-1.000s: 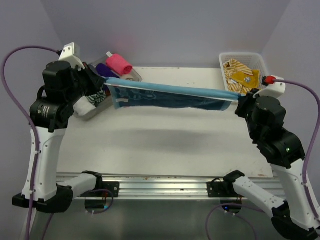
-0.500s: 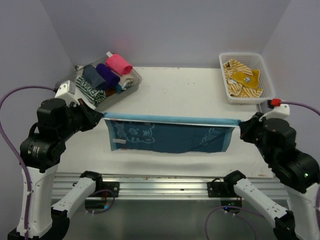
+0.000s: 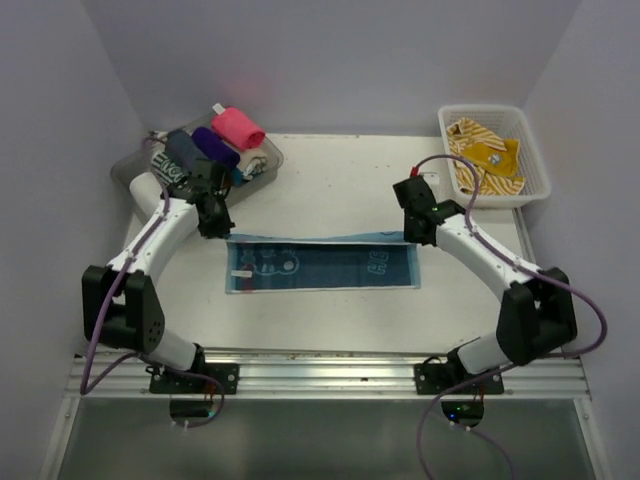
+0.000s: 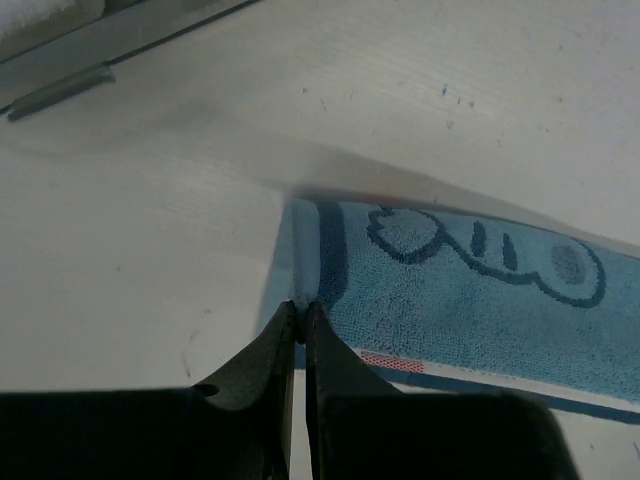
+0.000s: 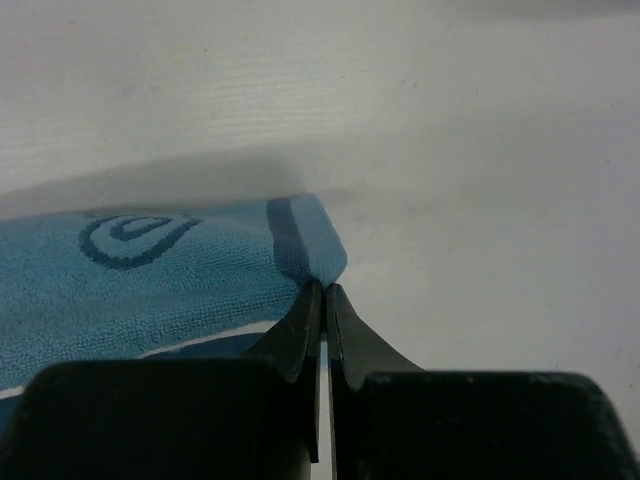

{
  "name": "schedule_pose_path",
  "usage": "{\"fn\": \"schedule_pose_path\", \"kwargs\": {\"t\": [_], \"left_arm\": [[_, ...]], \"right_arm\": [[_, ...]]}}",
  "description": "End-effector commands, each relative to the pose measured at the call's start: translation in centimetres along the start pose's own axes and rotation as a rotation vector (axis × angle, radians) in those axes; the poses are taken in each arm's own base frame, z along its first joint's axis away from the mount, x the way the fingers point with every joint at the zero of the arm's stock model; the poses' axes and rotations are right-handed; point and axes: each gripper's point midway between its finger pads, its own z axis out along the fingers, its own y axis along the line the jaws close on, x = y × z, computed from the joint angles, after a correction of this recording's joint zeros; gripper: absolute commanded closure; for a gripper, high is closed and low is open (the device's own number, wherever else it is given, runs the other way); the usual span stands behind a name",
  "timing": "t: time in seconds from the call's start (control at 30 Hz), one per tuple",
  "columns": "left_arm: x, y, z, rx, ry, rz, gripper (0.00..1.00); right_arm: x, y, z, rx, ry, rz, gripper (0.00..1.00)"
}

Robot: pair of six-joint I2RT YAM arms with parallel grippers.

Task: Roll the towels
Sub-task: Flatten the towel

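Note:
A light blue towel with dark lettering (image 3: 320, 266) lies with only its near part on the middle of the table, its far edge held up and its long side running left to right. My left gripper (image 3: 222, 234) is shut on the towel's far left corner, a little above the table. In the left wrist view its jaws (image 4: 300, 318) pinch the pale edge strip of the towel (image 4: 470, 300). My right gripper (image 3: 413, 237) is shut on the far right corner. In the right wrist view its tips (image 5: 325, 287) clamp the folded corner of the towel (image 5: 150, 280).
A clear tray (image 3: 274, 158) at the back left holds several rolled towels, among them a hot pink one (image 3: 238, 127) and a purple one (image 3: 215, 147). A white lattice basket (image 3: 480, 109) at the back right holds mustard-yellow striped towels (image 3: 486, 156).
Both arms have brought the stretched towel down from the air onto the table, where its near part now lies while its far edge is still held up. Both grippers have kept their hold on its corners.

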Motion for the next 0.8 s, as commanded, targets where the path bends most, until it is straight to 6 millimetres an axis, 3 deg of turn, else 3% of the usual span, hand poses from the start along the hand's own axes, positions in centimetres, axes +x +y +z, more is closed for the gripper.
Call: {"fn": "schedule_pose_path", "kwargs": {"t": [0.0,0.07,0.13,0.23,0.3,0.37,0.4,0.47,0.5,0.53,0.6,0.63,0.7,0.73,0.77], "left_arm": [[-4.4,-0.4,2.3,-0.031,-0.119,-0.006,1.00],[-5.6,-1.3,2.9,-0.014,-0.131,-0.009,1.00],[-6.3,-1.8,3.6,-0.006,-0.123,-0.007,1.00],[-6.1,-2.0,3.6,0.010,-0.107,0.006,1.00],[-5.7,-1.9,2.7,0.023,-0.114,0.008,1.00],[-4.1,-1.7,1.9,0.057,-0.096,0.013,1.00],[-3.5,-1.7,1.7,0.074,-0.088,0.013,1.00],[-0.7,-1.4,2.0,0.101,-0.035,0.014,1.00],[-0.3,-1.2,1.3,0.113,-0.045,0.009,1.00],[1.6,-0.6,1.9,0.110,-0.008,0.011,1.00],[2.7,-0.2,1.5,0.118,-0.008,-0.002,1.00],[4.4,0.2,2.0,0.120,0.027,-0.003,1.00],[5.3,0.3,1.8,0.139,0.028,-0.021,1.00],[6.7,0.3,2.0,0.160,0.056,-0.027,1.00],[6.8,0.3,1.7,0.167,0.044,-0.035,1.00]], "right_arm": [[-4.6,1.3,4.6,0.008,-0.108,0.041,1.00],[-4.7,2.6,7.5,-0.027,-0.070,0.057,1.00],[-6.4,2.7,8.7,-0.039,-0.070,0.104,1.00],[-6.5,3.4,9.2,-0.065,-0.050,0.102,1.00],[-5.4,3.3,8.9,-0.078,-0.029,0.099,1.00],[-4.1,2.9,8.6,-0.076,-0.001,0.098,1.00],[-2.3,2.5,8.7,-0.068,0.035,0.094,1.00],[-1.4,2.0,7.7,-0.076,0.037,0.106,1.00],[0.2,1.4,7.4,-0.064,0.065,0.107,1.00],[0.2,1.0,6.5,-0.068,0.045,0.121,1.00],[2.1,0.5,5.8,-0.077,0.074,0.135,1.00],[2.0,0.6,4.8,-0.104,0.056,0.154,1.00],[3.9,0.4,4.5,-0.120,0.088,0.170,1.00],[4.2,0.2,4.1,-0.120,0.088,0.178,1.00],[4.3,-0.3,3.6,-0.109,0.079,0.186,1.00]]}}
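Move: Each hand already grips an upper corner of the half-laid blue towel. The lower layer's near-left corner lies about 5 cm behind the left hand, 2 cm to its left and 11 cm down, with the grey bin of rolls some 23 cm ahead and 9 cm left. The near-right corner is about 4 cm behind the right hand, 3 cm to its right and 12 cm down; the white basket sits roughly 25 cm ahead and 22 cm right. Forward and down first, both hands together, the left about 5 cm out and the right about 9, sinking as they go; then both turn and draw the held edge back over the towel's lower layer towards its near edge. The left comes back nearly 10 cm, sinking again at the end, the right about 8 cm at a nearly level height. Both grippers stay shut on their corners. ##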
